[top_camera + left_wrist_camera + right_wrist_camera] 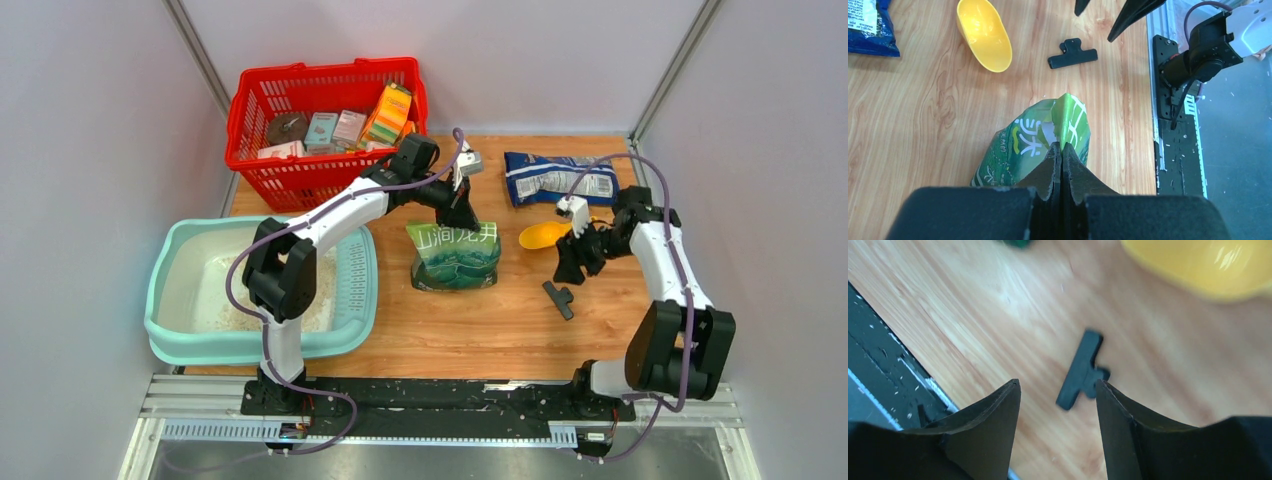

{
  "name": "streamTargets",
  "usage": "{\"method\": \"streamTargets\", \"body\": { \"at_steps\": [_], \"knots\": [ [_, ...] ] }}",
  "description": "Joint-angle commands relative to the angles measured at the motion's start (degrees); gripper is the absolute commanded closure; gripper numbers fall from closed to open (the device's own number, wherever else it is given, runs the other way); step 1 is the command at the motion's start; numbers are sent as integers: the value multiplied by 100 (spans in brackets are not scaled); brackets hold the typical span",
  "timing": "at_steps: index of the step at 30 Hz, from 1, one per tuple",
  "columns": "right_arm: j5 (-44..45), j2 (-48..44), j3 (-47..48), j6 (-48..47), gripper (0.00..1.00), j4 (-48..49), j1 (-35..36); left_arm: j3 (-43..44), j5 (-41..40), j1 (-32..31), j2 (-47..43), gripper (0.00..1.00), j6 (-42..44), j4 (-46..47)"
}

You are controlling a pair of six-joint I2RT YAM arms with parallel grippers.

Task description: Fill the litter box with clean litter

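The pale teal litter box (160, 300) sits at the left of the table with a thin layer of pale litter grains (240, 315) inside it. The green printed bag (455, 258) stands upright at mid-table. My left gripper (462, 215) is shut on the bag's top edge (1068, 120). My right gripper (572, 268) is open and empty, hovering just above the black bag clip (559, 298), which also shows in the right wrist view (1080, 371). A yellow scoop (545, 235) lies beside the right gripper and shows in the left wrist view (984, 34).
A red mesh basket (250, 150) with several boxes stands at the back left. A blue snack bag (560, 178) lies at the back right. White walls close in on both sides.
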Motion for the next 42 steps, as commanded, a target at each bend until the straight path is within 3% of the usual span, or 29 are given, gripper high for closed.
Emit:
{"method": "streamTargets", "body": {
  "at_steps": [1,7,11,26,37,40,42],
  "knots": [
    [1052,334,-402,507,40,-99,-460,213,6,-42,38,100,-109,92],
    [1114,1229,-395,930,55,165,-584,169,6,-33,29,100,-127,66],
    [1184,1652,-271,1211,60,473,-584,125,-11,-42,-6,100,-92,31],
    [991,2356,37,1054,67,140,-584,37,-55,-42,-68,100,-30,-30],
    [876,2224,-279,1115,65,-90,-584,99,-161,-42,-85,100,110,-197],
    [876,2251,-315,1106,71,-11,-584,99,-170,-42,-103,100,172,-276],
    [894,2260,-315,1124,84,25,-584,99,-161,-42,-85,100,225,-355]
  ]
}}
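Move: The clip lies on the table some 11 cm below the right hand, about 5 cm back towards the base and 3 cm to its left. From that hand the yellow scoop is about 9 cm ahead, 3 cm left and 12 cm down. The litter bag's middle stands roughly 20 cm left, 3 cm ahead and 5 cm below it. From the left hand the clip is about 18 cm right, 13 cm back and 18 cm down. The black clip is reached by the right hand dropping about 10 cm, going some 4 cm right and 3 cm back, while its fingers tilt back towards the base by about 30 degrees and narrow. Low over the table the hand eases slightly forward, then creeps back and left, and the fingertips close further to pinch the clip's handle tab. ##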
